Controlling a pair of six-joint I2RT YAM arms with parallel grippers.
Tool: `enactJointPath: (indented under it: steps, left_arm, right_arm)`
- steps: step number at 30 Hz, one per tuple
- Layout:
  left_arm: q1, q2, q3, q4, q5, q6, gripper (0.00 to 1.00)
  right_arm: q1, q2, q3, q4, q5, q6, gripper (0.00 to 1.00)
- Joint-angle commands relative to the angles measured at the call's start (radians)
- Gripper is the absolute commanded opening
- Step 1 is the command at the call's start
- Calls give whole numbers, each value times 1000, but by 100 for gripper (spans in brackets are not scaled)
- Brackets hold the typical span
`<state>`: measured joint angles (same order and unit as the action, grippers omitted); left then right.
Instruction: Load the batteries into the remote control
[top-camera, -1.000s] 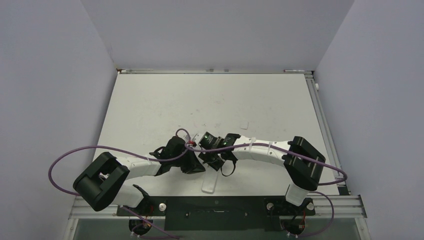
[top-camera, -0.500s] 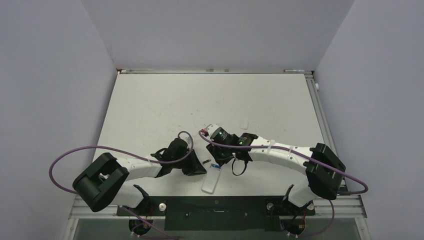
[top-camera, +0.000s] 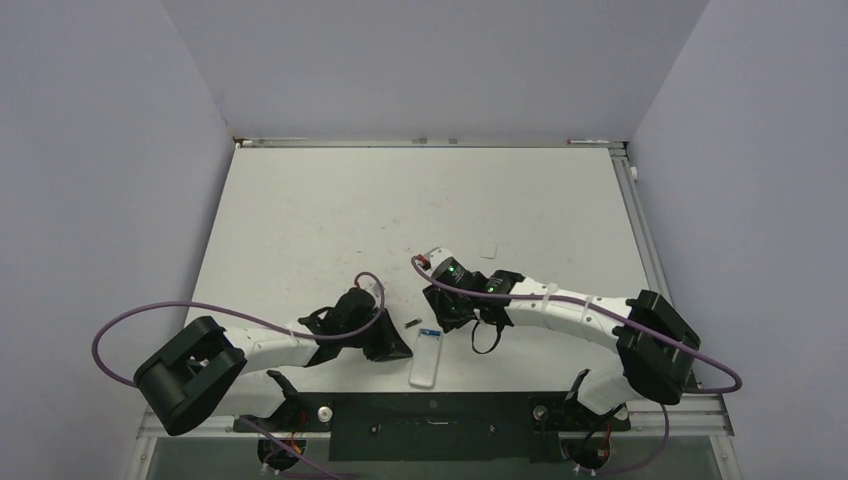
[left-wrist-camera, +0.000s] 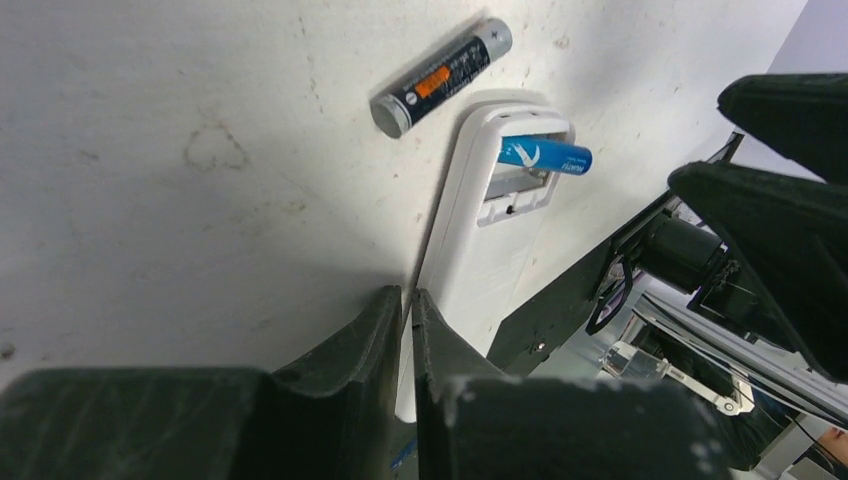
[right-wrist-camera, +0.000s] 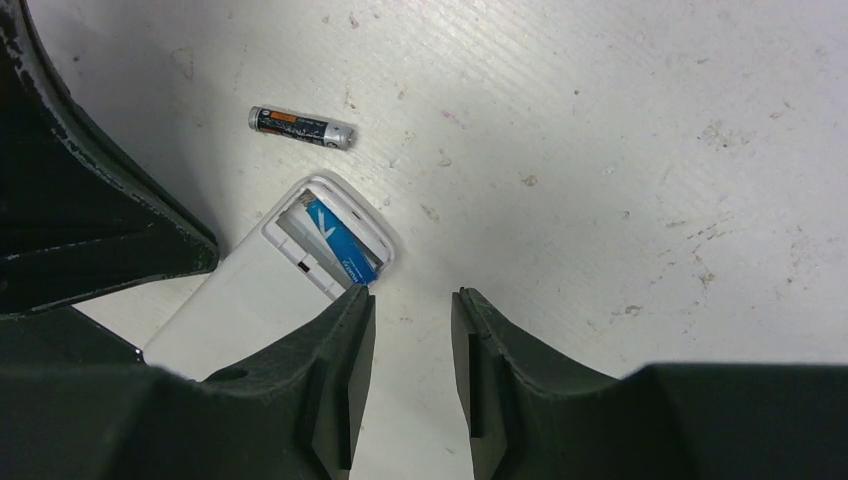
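The white remote control (top-camera: 424, 366) lies back up near the table's front edge, its battery compartment open. The blue battery (left-wrist-camera: 545, 155) lies slanted in that compartment, one end sticking out over the side wall (right-wrist-camera: 340, 245). The dark grey-black battery (top-camera: 412, 323) lies loose on the table just beyond the remote's open end (right-wrist-camera: 300, 127). My left gripper (left-wrist-camera: 405, 300) is shut and empty, low at the remote's left edge (top-camera: 398, 345). My right gripper (right-wrist-camera: 412, 298) is open and empty just past the compartment end, its left fingertip close to the blue battery.
A tiny white square plastic piece (top-camera: 488, 250) lies farther back on the right. The black mounting rail (top-camera: 430, 410) runs along the table's near edge, right in front of the remote. Purple cables loop beside both arms.
The two grippers were bunched over the remote; they have drawn apart, the right one back and rightward. The blue battery and the dark battery now show.
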<state>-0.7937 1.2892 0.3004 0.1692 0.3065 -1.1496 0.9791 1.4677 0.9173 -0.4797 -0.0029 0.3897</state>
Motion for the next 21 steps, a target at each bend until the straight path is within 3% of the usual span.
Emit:
enactJointPath:
  steps: [1,11,16,21]
  left_arm:
    - [-41,-31,-12,48,-21,-33,6]
    - [-80,-118,-12,-17,-77,-52,6]
    - [-73,-185,23,-100,-127,-9,20]
    - [-24,-171,38,-61,-95,23,34]
  right_arm:
    - [-14,-54,-20,44,24,31,34]
    - [-40,-69,-16,35,12,21,35]
    - [-46,-79,-18,39,11,20,35]
    - [-54,-91,-27,41,11,22,35]
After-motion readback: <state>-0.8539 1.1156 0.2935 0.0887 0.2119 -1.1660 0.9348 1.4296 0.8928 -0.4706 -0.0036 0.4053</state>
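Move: The remote's left side is right against the left gripper's nearly shut fingertips; its middle is about 3 cm to the right and 1 cm back, at much the same height. The blue battery in its compartment lies roughly 6 cm ahead and 4 cm right, the black battery 7 cm straight ahead. From the right gripper, the remote's middle is some 8 cm back, 5 cm left and 5 cm below. Keep the left fingertips against the remote's left side and draw them back about 1 cm while easing right, pushing its near end to the right. Then lift clear by some 2.5 cm, edging forward again, and open the fingers to about a third. Let the right gripper drift forward and right, away from the remote, its fingers still part open. ##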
